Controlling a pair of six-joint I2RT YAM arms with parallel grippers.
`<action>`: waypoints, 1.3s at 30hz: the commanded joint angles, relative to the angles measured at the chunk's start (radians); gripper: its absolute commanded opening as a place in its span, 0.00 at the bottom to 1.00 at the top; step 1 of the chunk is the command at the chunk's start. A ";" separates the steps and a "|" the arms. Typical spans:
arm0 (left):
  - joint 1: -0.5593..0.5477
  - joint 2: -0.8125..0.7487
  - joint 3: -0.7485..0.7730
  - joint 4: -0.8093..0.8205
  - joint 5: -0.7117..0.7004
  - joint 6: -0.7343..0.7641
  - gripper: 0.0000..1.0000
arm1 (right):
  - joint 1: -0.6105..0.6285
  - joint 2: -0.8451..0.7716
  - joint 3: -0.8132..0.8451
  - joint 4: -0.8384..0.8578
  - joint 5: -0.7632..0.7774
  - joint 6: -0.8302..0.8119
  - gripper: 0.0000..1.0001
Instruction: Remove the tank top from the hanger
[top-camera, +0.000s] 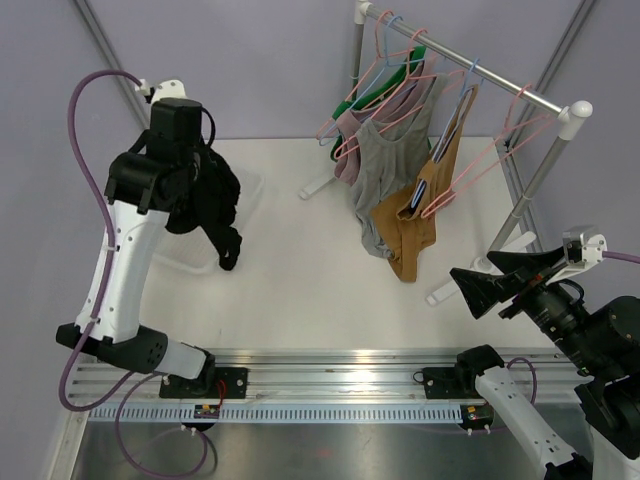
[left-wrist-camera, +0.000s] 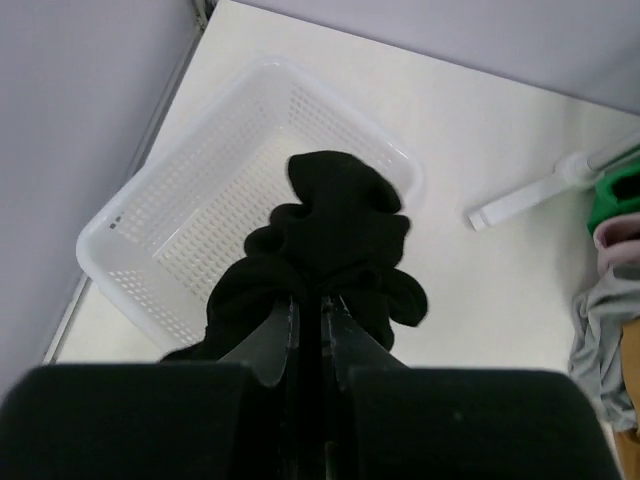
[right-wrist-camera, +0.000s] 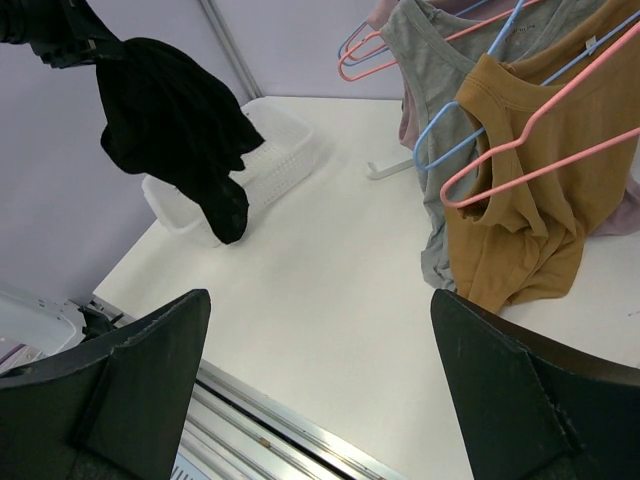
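My left gripper (top-camera: 196, 172) is shut on a black tank top (top-camera: 212, 210), which hangs bunched from it above the white basket (top-camera: 250, 190). In the left wrist view the fingers (left-wrist-camera: 283, 335) pinch the black cloth (left-wrist-camera: 335, 235) over the basket (left-wrist-camera: 200, 215). The black top also shows in the right wrist view (right-wrist-camera: 175, 130). Brown (top-camera: 425, 215), grey (top-camera: 380, 170) and pink (top-camera: 350, 135) tank tops hang on pink and blue hangers (top-camera: 465, 180) on the rail (top-camera: 470, 65). My right gripper (top-camera: 480, 280) is open and empty, high at the right, away from the rack.
The rack's white feet (top-camera: 320, 185) and post (top-camera: 535, 185) stand on the table at centre and right. A green garment (top-camera: 385, 90) hangs at the rail's far end. A metal rail (top-camera: 330, 385) runs along the near edge.
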 joint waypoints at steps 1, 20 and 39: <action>0.088 0.058 0.161 -0.013 0.129 0.088 0.00 | -0.002 0.006 0.004 0.032 -0.004 0.008 1.00; 0.286 0.232 0.425 0.096 0.097 0.171 0.00 | -0.002 0.067 -0.011 0.054 0.009 0.017 0.99; 0.329 0.042 -0.064 0.056 0.339 0.097 0.99 | -0.002 0.392 0.148 0.252 0.095 0.161 0.99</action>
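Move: The basket's middle lies about 9 cm ahead of the left gripper, 5 cm to its left and some 35 cm below; the black tank top hangs from its shut fingers. The white rack foot is about 17 cm ahead and 24 cm right of it. From the open right gripper the tan tank top is some 25 cm ahead, 4 cm left and 19 cm lower, with the empty pink hanger's near corner 16 cm ahead, 5 cm left and slightly lower. Swing the left gripper forward and left over the basket, about 8 cm each way, lifting it some 8 cm, then dip about 12 cm and open wide to let go of the black tank top; ease back slightly, still dipping a little. Meanwhile send the open right gripper about 9 cm forward and slightly left towards the tan tank top and the pink hanger's near corner. ##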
